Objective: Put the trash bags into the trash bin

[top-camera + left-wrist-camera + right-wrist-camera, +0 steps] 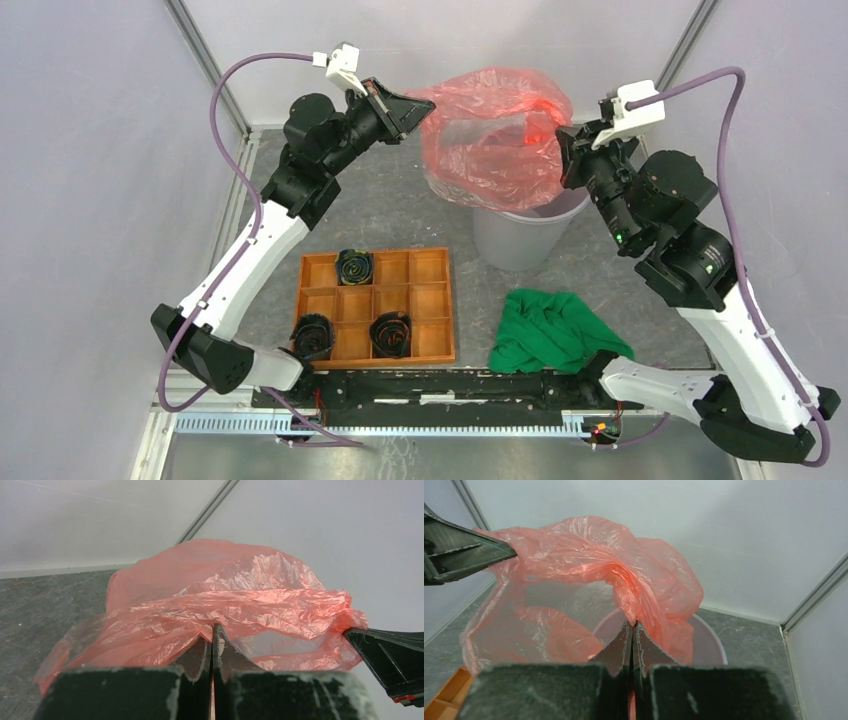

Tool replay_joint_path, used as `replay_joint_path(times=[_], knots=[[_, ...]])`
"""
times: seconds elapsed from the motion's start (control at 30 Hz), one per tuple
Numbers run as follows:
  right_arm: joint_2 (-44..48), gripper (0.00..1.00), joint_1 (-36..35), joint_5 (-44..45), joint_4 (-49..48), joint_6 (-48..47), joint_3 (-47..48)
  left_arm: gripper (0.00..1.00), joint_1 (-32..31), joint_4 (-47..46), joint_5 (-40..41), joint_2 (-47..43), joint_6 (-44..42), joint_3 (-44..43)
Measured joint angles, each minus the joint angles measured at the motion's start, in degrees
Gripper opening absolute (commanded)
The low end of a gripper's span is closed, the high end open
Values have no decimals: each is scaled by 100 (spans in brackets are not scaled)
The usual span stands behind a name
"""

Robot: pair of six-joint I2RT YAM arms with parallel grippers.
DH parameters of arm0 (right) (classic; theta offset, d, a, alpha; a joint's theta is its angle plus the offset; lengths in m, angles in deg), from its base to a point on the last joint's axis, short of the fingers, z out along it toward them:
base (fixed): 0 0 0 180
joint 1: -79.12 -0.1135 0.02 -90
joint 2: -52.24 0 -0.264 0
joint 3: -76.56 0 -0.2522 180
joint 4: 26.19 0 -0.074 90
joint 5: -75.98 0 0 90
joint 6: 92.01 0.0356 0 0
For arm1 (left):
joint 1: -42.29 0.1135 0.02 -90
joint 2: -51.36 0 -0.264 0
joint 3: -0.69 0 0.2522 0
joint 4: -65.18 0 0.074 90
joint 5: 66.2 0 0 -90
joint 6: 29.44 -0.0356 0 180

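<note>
A thin, wrinkly red trash bag (pixel 495 140) hangs stretched in the air between both grippers, above the light grey trash bin (pixel 520 238). My left gripper (pixel 428 105) is shut on the bag's left edge (pixel 200 615); film shows between its tips (pixel 212 630). My right gripper (pixel 562 140) is shut on the bag's right edge (pixel 624 580), pinched at its tips (pixel 632 625). The bag's lower part droops over the bin's rim (pixel 719 647) and hides most of the bin's opening. The left gripper's fingers (pixel 469 555) show in the right wrist view, and the right gripper's fingers (pixel 390 655) show in the left wrist view.
An orange wooden compartment tray (pixel 375 305) with three dark rolled items sits front left of the bin. A crumpled green cloth (pixel 550 330) lies in front of the bin. Enclosure walls and metal frame posts (pixel 210 70) close in the back and sides.
</note>
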Motion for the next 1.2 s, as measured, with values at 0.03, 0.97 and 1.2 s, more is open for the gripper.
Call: replay_joint_path(times=[0.03,0.97,1.2], knots=[[-4,1,0,-13,111,35,68,2,0,11,-7,2,0,0],[-1176,0,778,-149,367,223,424,2,0,452,289,339,-195,-269],[-1587,0,2017,-1215,155,282,-643,2,0,476,17,1084,-203,-581]])
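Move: Both hands already hold the red trash bag stretched between them; its middle hangs about 8 cm left of the right hand, 3 cm ahead and 6 cm lower. The trash bin's middle is about 5 cm ahead of the right hand, straight on, some 35 cm below, with the rim roughly 20 cm below; from the left hand it is about 17 cm right, 3 cm back. The green cloth lies about 16 cm behind the right hand, 8 cm left. Swing the right gripper back and up about 5 cm each, drifting right, then reverse and carry the pinched bag forward and down about 20 cm, towards the bin's mouth, tipping the fingers down. Let the left gripper follow after a small lift back, forward and down some 6–7 cm with a slight drift right. Keep both grippers shut on the bag. ##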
